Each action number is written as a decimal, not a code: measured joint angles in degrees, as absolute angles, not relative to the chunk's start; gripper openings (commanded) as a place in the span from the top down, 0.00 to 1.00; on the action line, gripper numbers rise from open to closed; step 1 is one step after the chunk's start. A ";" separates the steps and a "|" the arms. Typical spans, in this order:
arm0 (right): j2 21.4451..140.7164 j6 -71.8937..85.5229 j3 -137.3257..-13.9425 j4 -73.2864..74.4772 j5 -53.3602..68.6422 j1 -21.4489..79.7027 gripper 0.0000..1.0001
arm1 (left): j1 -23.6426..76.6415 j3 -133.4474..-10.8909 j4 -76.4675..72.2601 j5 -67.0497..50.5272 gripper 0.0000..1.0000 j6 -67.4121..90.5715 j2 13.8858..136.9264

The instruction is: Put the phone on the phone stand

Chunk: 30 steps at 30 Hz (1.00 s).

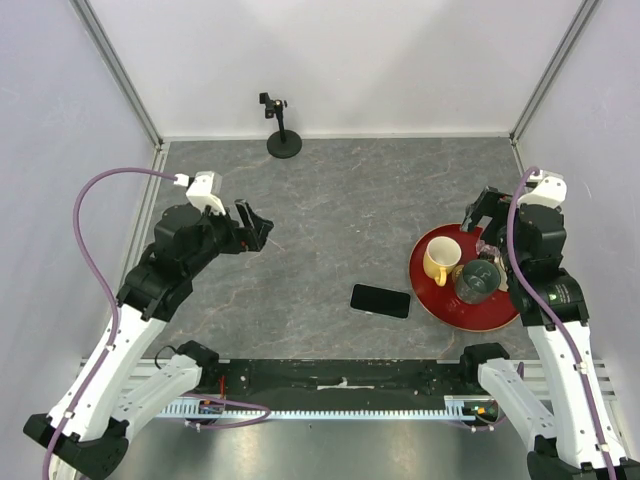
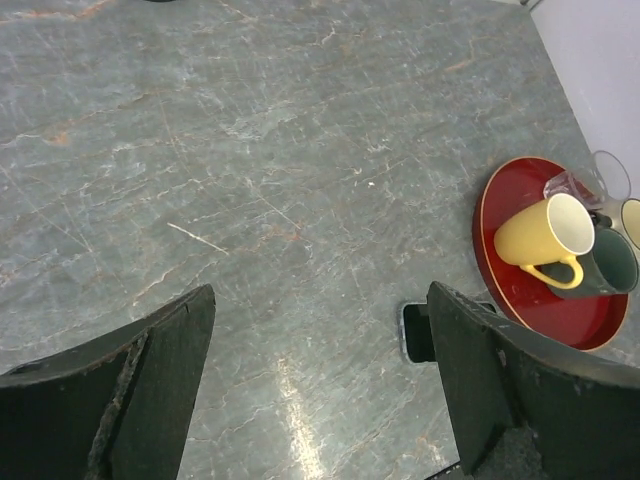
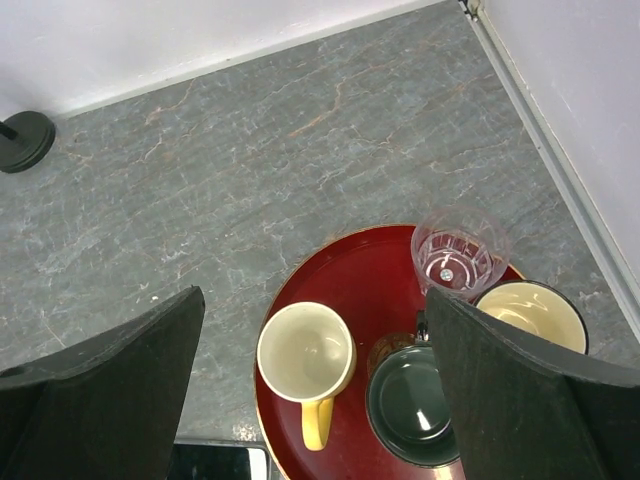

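Note:
The black phone (image 1: 381,300) lies flat on the grey table, just left of the red tray (image 1: 428,285). Its end shows in the left wrist view (image 2: 415,333) and its corner at the bottom of the right wrist view (image 3: 215,463). The phone stand (image 1: 283,138) stands at the table's far edge by the back wall; its disc base shows in the right wrist view (image 3: 24,140). My left gripper (image 1: 256,226) is open and empty, held above the table left of centre. My right gripper (image 1: 482,215) is open and empty above the tray's far side.
The red tray holds a yellow mug (image 1: 439,262), a dark green mug (image 1: 478,280), a clear glass (image 3: 452,260) and another cup (image 3: 535,312). White walls enclose the table at the back and both sides.

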<state>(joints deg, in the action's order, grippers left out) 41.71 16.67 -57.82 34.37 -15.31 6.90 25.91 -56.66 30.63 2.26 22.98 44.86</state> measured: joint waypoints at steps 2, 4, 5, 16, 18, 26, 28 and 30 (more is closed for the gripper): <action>42.11 16.69 -57.84 34.35 -14.59 6.90 0.02 | 25.91 -56.66 30.92 1.04 0.07 23.03 45.25; 43.48 16.69 -58.24 34.46 -11.35 6.90 0.02 | 25.91 -56.66 30.92 -0.45 0.07 23.11 46.30; 44.49 16.67 -58.50 34.39 -9.58 6.90 0.02 | 25.91 -56.66 30.92 -0.93 0.07 23.29 47.00; 46.72 19.11 -56.31 26.83 8.27 21.63 0.02 | 25.65 -49.52 23.59 -8.38 0.07 31.24 51.75; 47.42 19.55 -55.64 25.12 8.73 25.39 0.02 | 24.86 -47.31 20.14 -9.89 0.07 33.71 51.68; 49.10 20.36 -50.17 21.12 8.51 32.40 0.02 | 10.57 -37.43 0.21 -19.42 0.07 50.39 57.04; 48.23 20.34 -49.28 20.91 7.84 32.42 0.02 | 7.88 -37.85 -5.78 -20.58 0.08 53.80 62.48; 46.76 20.21 -48.82 20.73 7.14 32.42 0.02 | 6.70 -40.73 -9.52 -21.82 0.09 55.77 68.75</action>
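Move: The phone lies flat about 19 cm left of the open right hand, 8 cm back and 28 cm below; from the left hand it is about 30 cm right and 7 cm back. The yellow mug stands almost under the right hand, 3 cm left of it. The red tray's middle is 3 cm right and 2 cm back. For the left hand, the phone stand is nearly straight ahead, some 42 cm out and 20 cm lower. Towards the phone, the right hand sweeps about 20 cm left off the mug and tray, sinking 4 cm and turning some 45 degrees counter-clockwise, fingers staying wide open. Meanwhile the open left hand first eases down and right, then drives forward about 10 cm towards the stand, ending 9 cm lower, its left side rolled down about 35 degrees and its fingers tipped farther down. ##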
